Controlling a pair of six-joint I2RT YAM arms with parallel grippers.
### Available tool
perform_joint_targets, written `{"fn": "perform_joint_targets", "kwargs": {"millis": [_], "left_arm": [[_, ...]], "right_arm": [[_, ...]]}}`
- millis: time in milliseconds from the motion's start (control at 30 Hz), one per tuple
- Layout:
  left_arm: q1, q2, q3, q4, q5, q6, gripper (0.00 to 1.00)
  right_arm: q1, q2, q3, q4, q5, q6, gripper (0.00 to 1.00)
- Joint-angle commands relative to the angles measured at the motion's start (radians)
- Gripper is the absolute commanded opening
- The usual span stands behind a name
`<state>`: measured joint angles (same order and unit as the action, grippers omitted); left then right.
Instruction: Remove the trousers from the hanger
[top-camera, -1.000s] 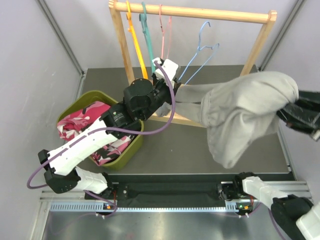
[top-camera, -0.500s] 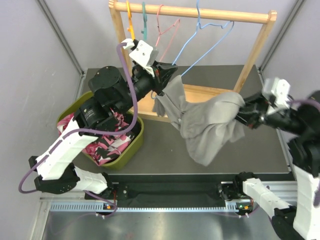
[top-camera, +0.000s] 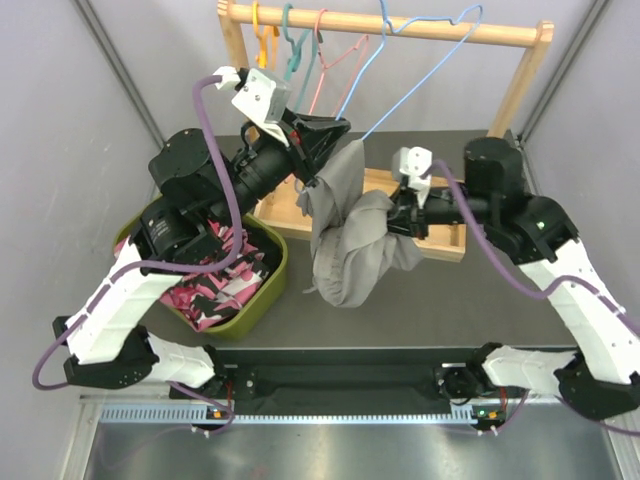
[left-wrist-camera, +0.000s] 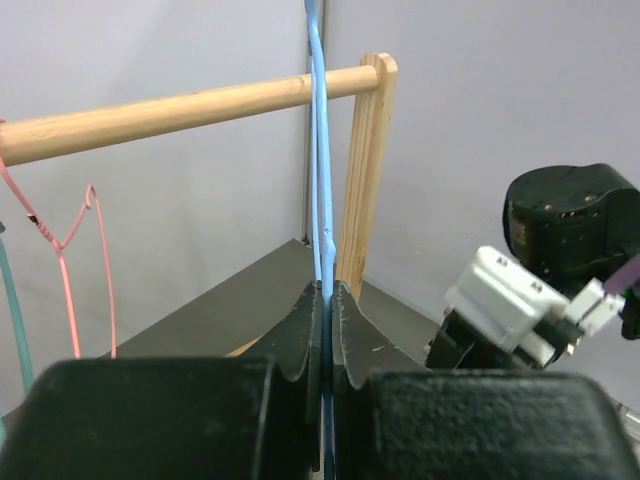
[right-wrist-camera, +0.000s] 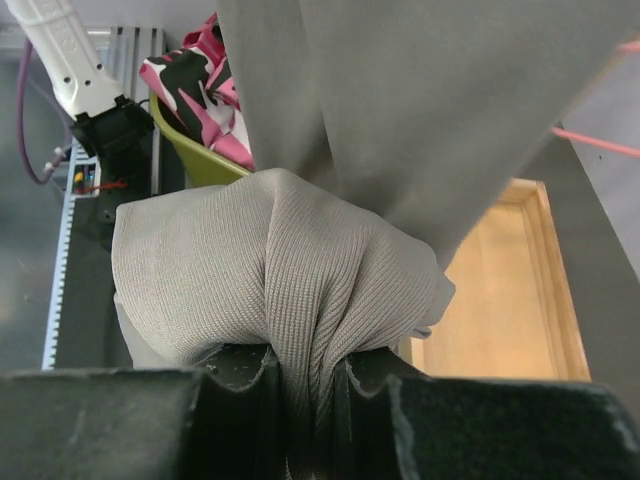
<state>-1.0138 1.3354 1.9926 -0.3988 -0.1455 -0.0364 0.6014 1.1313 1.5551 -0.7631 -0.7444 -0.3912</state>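
The grey trousers (top-camera: 348, 235) hang bunched in the middle of the top view, their upper end at the low corner of the blue hanger (top-camera: 425, 68). My left gripper (top-camera: 335, 132) is shut on that hanger's wire; the left wrist view shows the blue wire (left-wrist-camera: 319, 150) pinched where the left gripper (left-wrist-camera: 326, 300) closes, running up past the wooden rail (left-wrist-camera: 180, 110). My right gripper (top-camera: 400, 218) reaches in from the right. It is shut on a fold of the trousers (right-wrist-camera: 290, 250), and the cloth bulges out where the right gripper (right-wrist-camera: 308, 372) clamps it.
The wooden rack (top-camera: 500, 35) also carries an orange (top-camera: 262, 25), a teal (top-camera: 293, 40) and a pink hanger (top-camera: 335, 60). Its wooden base (top-camera: 445, 238) lies under my right gripper. A green bin (top-camera: 270, 285) of pink clothes stands at the left.
My left gripper has lifted the blue hanger up towards the rail. My right gripper has swung in to the left with the trousers, which now hang bunched instead of stretched out.
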Motion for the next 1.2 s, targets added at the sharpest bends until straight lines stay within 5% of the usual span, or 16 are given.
{"fn": "perform_joint_targets", "kwargs": {"millis": [0,300,567,833,1167], "left_arm": [[0.004,-0.024,-0.017,0.123,0.004,-0.039,0.0],[0.004,-0.045,-0.045,0.146,-0.009,-0.056,0.0],[0.004,-0.136,-0.034,0.12,-0.065,-0.028,0.0],[0.004,-0.205,-0.031,0.071,-0.075,-0.014,0.0],[0.004,-0.266,0.02,0.025,-0.092,-0.007,0.0]], "right_arm": [[0.098,0.044,0.112,0.05,0.103,-0.113,0.04],[0.317,0.171,0.194,0.054,0.278,-0.207,0.04],[0.55,0.286,0.192,0.185,0.663,-0.273,0.01],[0.805,0.387,0.115,0.474,0.921,-0.54,0.0],[0.825,0.688,0.37,0.898,0.964,-0.639,0.0]]}}
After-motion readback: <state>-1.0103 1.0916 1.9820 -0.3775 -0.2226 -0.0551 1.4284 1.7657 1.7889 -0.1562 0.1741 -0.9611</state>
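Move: The green basket is some 39 cm to the left of the right hand, about 7 cm ahead and 35 cm below. The gripped grey trousers bunch up about 6 cm to this hand's left, level fore and aft, just below its fingers. From the left hand holding the blue hanger, the trousers are about 20 cm below, 3 cm to the right and 2 cm back; the rail's middle is some 22 cm ahead, 7 cm right, about level. Still pinching the bunched trousers, the right hand pulls them away from the blue hanger and sweeps about 28 cm left towards the basket, drifting slightly back and rolling some 45 degrees about its finger line. The left hand keeps its pinch on the hanger and, after hardly moving at first, carries it about 11 cm left, 7 cm up and a little back. ##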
